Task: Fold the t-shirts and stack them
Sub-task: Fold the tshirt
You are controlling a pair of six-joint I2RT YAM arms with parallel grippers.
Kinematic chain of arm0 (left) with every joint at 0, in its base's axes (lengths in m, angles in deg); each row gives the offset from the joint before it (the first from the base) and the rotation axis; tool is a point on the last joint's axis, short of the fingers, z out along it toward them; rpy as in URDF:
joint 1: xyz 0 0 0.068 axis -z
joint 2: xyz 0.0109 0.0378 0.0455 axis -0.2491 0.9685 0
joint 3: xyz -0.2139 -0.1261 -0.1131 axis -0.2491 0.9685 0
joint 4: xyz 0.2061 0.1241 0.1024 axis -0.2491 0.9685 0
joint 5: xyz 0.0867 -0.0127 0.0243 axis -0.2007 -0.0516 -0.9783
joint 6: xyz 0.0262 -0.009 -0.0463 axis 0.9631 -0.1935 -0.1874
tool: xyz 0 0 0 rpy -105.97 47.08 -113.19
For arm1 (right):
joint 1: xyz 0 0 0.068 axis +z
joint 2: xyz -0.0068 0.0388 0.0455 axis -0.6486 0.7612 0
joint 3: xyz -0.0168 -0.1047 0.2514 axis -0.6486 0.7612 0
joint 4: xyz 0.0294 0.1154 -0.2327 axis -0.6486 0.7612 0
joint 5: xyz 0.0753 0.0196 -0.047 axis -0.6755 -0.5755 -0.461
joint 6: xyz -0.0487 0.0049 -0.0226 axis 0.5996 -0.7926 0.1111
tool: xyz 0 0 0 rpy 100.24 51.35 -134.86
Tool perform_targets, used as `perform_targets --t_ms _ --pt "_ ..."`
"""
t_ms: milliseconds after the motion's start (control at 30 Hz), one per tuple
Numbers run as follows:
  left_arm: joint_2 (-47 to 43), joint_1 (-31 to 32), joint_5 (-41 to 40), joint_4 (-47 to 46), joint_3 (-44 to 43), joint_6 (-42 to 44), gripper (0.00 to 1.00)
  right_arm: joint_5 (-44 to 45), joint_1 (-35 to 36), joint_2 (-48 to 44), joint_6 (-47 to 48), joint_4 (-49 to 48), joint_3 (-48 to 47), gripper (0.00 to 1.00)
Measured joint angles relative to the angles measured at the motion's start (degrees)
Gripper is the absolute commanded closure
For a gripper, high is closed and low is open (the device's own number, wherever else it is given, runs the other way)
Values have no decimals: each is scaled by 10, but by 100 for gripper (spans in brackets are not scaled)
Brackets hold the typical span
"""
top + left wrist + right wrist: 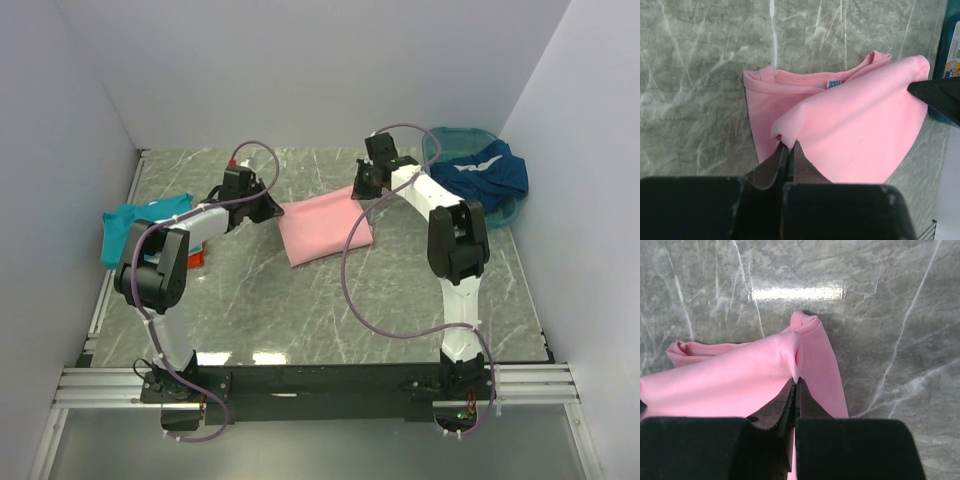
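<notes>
A light pink t-shirt (pixel 325 229) lies partly folded in the middle of the table. My left gripper (pixel 268 208) is shut on its left corner, and the left wrist view shows the cloth (pixel 850 130) pinched at my gripper (pixel 788 145). My right gripper (pixel 360 188) is shut on the far right corner, with the pink fabric (pixel 740 375) caught at its tips (pixel 797 381). A teal t-shirt (pixel 135 225) and an orange one (pixel 196 257) lie at the left under my left arm. A dark blue t-shirt (pixel 485 172) with white trim sits in the basin.
A teal plastic basin (pixel 440 140) stands at the back right corner against the wall. White walls close in the table on three sides. The marble tabletop (pixel 330 300) stretches toward the black front rail (pixel 320 378).
</notes>
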Motion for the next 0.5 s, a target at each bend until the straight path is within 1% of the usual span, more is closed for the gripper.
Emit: perform_targets --t_ms 67,133,167,333,400,433,467,500 --pt "8 0 0 -8 0 0 99 0 0 9 0 3 -8 100" --pt "23 -1 0 -16 0 0 94 0 0 18 0 5 -16 100" --pt "30 -2 1 -19 0 1 89 0 0 23 0 5 -20 100" --pt "81 -3 5 -22 -18 3 87 0 0 40 0 15 -36 100" --pt "99 -4 7 -22 -31 3 84 0 0 49 0 21 -51 100" --pt "106 -4 8 -22 -37 2 75 0 0 54 0 21 -59 98" --pt "110 -4 10 -23 -43 3 68 0 0 59 0 22 -66 91" --pt "111 -4 11 -23 -48 4 63 0 0 63 0 23 -72 66"
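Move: Each of my hands still pinches a far corner of the folded-over pink t-shirt, just above the table. The collar edge it goes to is centred about 5 cm ahead, 8 cm right and 6 cm below my left hand, and 1 cm ahead, 7 cm left and 5 cm below my right. The teal shirt stack is some 27 cm left and 5 cm back of my left hand; the basket, 25 cm right and 3 cm ahead of my right. I lower both pinched corners to lay the upper layer over the collar edge, my left hand dropping about 5 cm and then easing 2 cm forward as its fingers open around the cloth. My right hand eases down and forward more gently, roughly 2 cm each way, keeping its pinch. ##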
